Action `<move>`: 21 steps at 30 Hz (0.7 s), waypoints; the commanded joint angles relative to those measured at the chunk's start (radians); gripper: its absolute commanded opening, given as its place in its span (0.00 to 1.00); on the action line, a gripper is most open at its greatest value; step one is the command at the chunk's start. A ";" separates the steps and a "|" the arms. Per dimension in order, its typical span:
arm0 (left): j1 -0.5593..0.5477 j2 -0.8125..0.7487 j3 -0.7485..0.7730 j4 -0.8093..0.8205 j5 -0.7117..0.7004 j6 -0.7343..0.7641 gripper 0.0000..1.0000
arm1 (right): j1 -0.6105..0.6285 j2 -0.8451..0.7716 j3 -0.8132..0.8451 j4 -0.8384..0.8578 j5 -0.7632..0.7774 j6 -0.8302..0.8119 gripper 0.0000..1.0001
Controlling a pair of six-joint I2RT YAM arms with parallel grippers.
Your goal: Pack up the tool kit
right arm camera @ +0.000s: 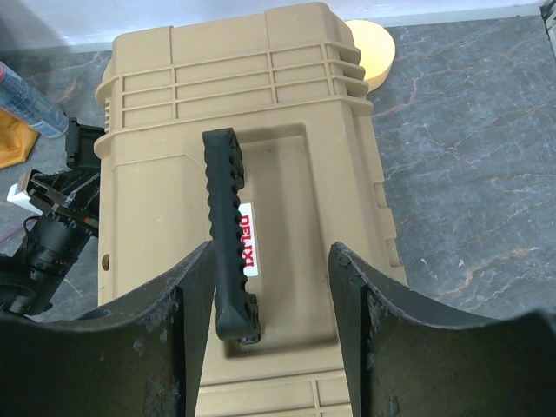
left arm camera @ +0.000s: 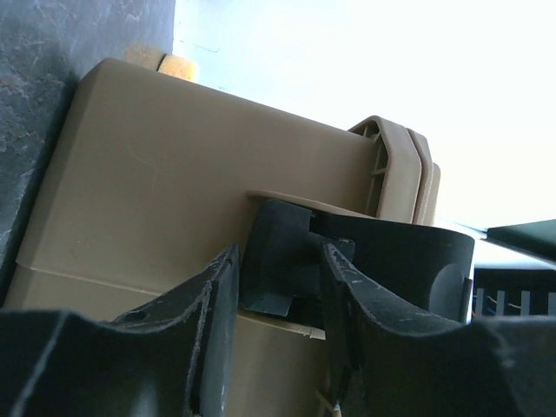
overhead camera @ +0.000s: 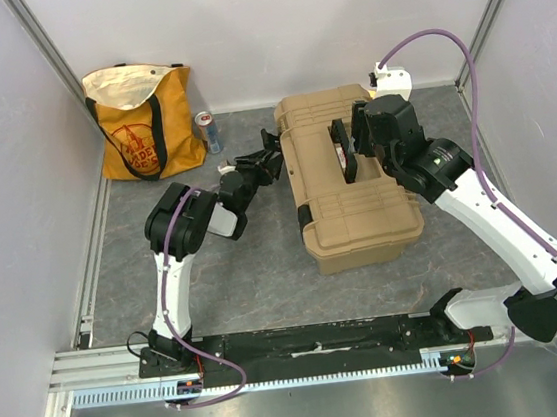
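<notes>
The tool kit's tan toolbox (overhead camera: pixel 358 199) lies shut on the table, ribbed lid up, and fills the right wrist view (right arm camera: pixel 287 95). Its black handle (right arm camera: pixel 226 217) stands up from the lid recess. My right gripper (right arm camera: pixel 271 261) hovers open over the handle, which rests against the left finger, with a wide gap to the other one. On the box's left side, my left gripper (overhead camera: pixel 273 159) reaches a black latch (left arm camera: pixel 282 261). In the left wrist view my left gripper (left arm camera: pixel 278 256) has both fingers pressed against that latch. No loose hand tools show.
An orange-and-cream tote bag (overhead camera: pixel 143 123) stands at the back left, a drink can (overhead camera: pixel 208 131) beside it. A pale yellow disc (right arm camera: pixel 373 48) lies behind the box. White walls close in the table on three sides.
</notes>
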 commanded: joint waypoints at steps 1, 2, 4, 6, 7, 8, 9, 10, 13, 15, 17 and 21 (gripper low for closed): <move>-0.021 -0.045 0.007 0.267 0.014 -0.058 0.43 | -0.002 0.005 0.011 0.035 -0.010 -0.010 0.61; -0.022 -0.051 0.002 0.267 0.014 -0.054 0.41 | -0.001 0.007 0.014 0.034 -0.010 -0.008 0.61; -0.018 -0.060 -0.002 0.269 0.016 -0.040 0.38 | -0.002 0.007 0.014 0.035 -0.014 -0.007 0.61; -0.016 -0.069 -0.005 0.267 0.017 -0.026 0.33 | -0.001 0.008 0.016 0.032 -0.013 -0.007 0.61; -0.013 -0.075 -0.010 0.267 0.017 -0.017 0.31 | -0.002 0.010 0.014 0.031 -0.014 -0.007 0.61; -0.011 -0.081 -0.013 0.264 0.017 -0.005 0.29 | -0.001 0.011 0.016 0.029 -0.014 -0.007 0.61; -0.010 -0.088 -0.018 0.258 0.020 0.008 0.28 | -0.002 0.013 0.014 0.029 -0.013 -0.007 0.61; -0.010 -0.097 -0.022 0.249 0.022 0.020 0.27 | -0.001 0.013 0.013 0.028 -0.016 -0.007 0.61; -0.004 -0.135 -0.036 0.212 0.030 0.068 0.26 | -0.001 0.017 0.014 0.026 -0.014 -0.007 0.61; 0.002 -0.161 -0.042 0.183 0.033 0.112 0.25 | 0.001 0.017 0.014 0.026 -0.014 -0.010 0.61; 0.004 -0.187 -0.047 0.151 0.039 0.150 0.26 | -0.001 0.019 0.010 0.027 -0.014 -0.010 0.61; 0.005 -0.236 -0.044 0.066 0.056 0.245 0.26 | -0.001 0.025 0.002 0.026 -0.022 -0.019 0.62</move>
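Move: The case's far-left latch is right at the left gripper's tips, about 3 cm ahead and 1 cm to the right, roughly level. The case's middle lies some 15 cm right and 5 cm back, its near latch about 5 cm right and 12 cm back. The drink can stands around 13 cm left, 9 cm ahead and 6 cm lower. From the right hand the far latch is about 17 cm left, 15 cm ahead and 18 cm below. Close the left gripper from about half open to a quarter open around the lower part of the far-left latch, dipping barely half a centimetre as the fingers come in. Then draw the hand about 2 cm left, away from the case side, and bring it up about 1.5 cm from the dip to swing the latch up, rolling the wrist slightly so its left side rises. ##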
